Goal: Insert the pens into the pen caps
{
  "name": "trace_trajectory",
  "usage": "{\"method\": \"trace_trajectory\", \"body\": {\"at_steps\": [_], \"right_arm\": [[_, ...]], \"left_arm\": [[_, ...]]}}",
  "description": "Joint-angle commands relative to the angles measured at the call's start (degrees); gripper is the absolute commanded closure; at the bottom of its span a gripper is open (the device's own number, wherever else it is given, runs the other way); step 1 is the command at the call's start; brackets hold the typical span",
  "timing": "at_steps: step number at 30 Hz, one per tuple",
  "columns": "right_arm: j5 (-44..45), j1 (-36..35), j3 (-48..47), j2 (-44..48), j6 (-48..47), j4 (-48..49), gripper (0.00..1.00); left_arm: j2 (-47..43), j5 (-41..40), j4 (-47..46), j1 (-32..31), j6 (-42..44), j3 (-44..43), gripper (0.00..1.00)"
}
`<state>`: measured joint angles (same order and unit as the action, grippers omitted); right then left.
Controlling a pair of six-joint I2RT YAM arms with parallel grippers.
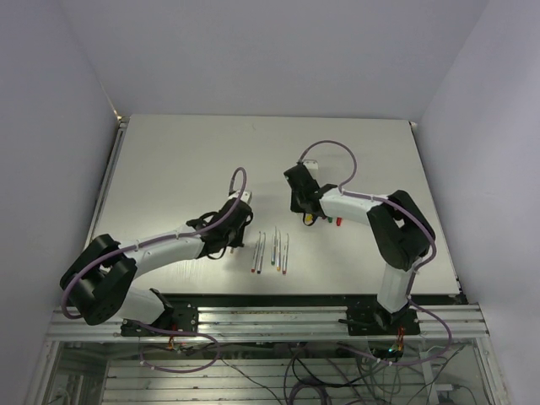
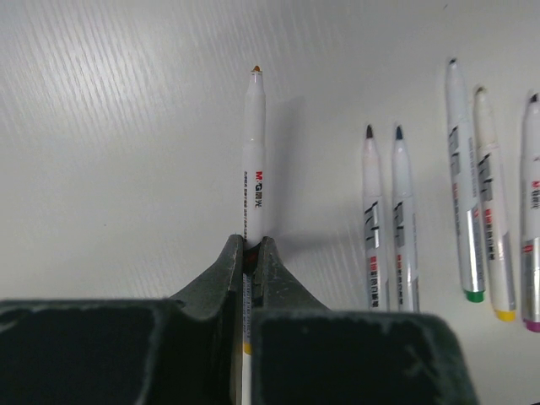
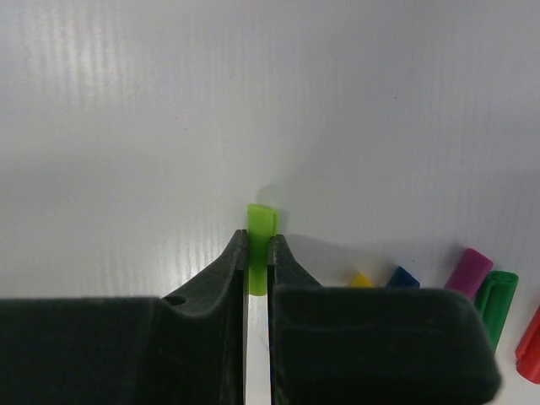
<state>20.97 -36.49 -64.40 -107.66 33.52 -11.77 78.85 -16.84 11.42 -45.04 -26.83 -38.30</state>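
Note:
My left gripper (image 2: 251, 245) is shut on a white-grey pen (image 2: 254, 152). The pen sticks out ahead of the fingers, its small orange tip pointing away, just above the table. Several more pens (image 2: 403, 219) lie side by side to its right, and they show in the top view as a row (image 1: 270, 251). My right gripper (image 3: 258, 240) is shut on a lime-green pen cap (image 3: 261, 221), which pokes out past the fingertips close to the table. Loose caps lie to its right: yellow (image 3: 361, 280), blue (image 3: 403, 277), purple (image 3: 468, 272), dark green (image 3: 496, 304) and red (image 3: 530, 346).
The white table (image 1: 186, 160) has a metal rail along its left edge (image 1: 108, 181). An aluminium frame (image 1: 270, 321) at the near edge carries both arm bases. Grey walls close in the sides and back.

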Motion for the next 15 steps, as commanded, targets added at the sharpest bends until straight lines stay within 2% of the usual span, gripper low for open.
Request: {"method": "trace_trajectory", "body": {"at_steps": [1,8,15], "right_arm": [[-4.84,0.22,4.78,6.6,-3.54,8.94,1.0],[-9.71,1.19,12.6,18.42,-4.14,20.43,1.0],[-11.06,1.72,24.38,33.45,-3.22,34.26,1.0]], "left_arm": [[-1.34,-1.07,-1.92,0.31,2.39,-4.67,0.93],[-3.59,2.5,-8.22,0.28,3.74,-5.98,0.93],[-9.04,11.58,-23.91,-0.16,4.62,1.62,0.93]]}}
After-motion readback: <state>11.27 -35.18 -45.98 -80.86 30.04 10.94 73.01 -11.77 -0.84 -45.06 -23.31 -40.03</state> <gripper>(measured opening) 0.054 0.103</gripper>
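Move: The left hand already grips the pen, and the light-green cap it is headed for lies about 11 cm ahead, 17 cm to its right and some 2 cm lower. The loose pens lie 5 cm back of it, one pair 5 cm right, three more 11 cm right. The right hand already holds that cap near the tabletop; the pen is roughly 10 cm back, 17 cm left and 2 cm higher. From the right hand, the yellow cap is 3 cm right and 2 cm back, the blue one 5 cm right and 2 cm back. Both grips hold: the right fingers keep the light-green cap pinched and carry it almost straight up about 13 cm, away from the other caps, tilting fingertips upward and raising the hand's left side, each some 20 degrees. Meanwhile the left hand lifts the pen about 8 cm, swinging it rightward and a little forward towards the cap, tip tilting up. ##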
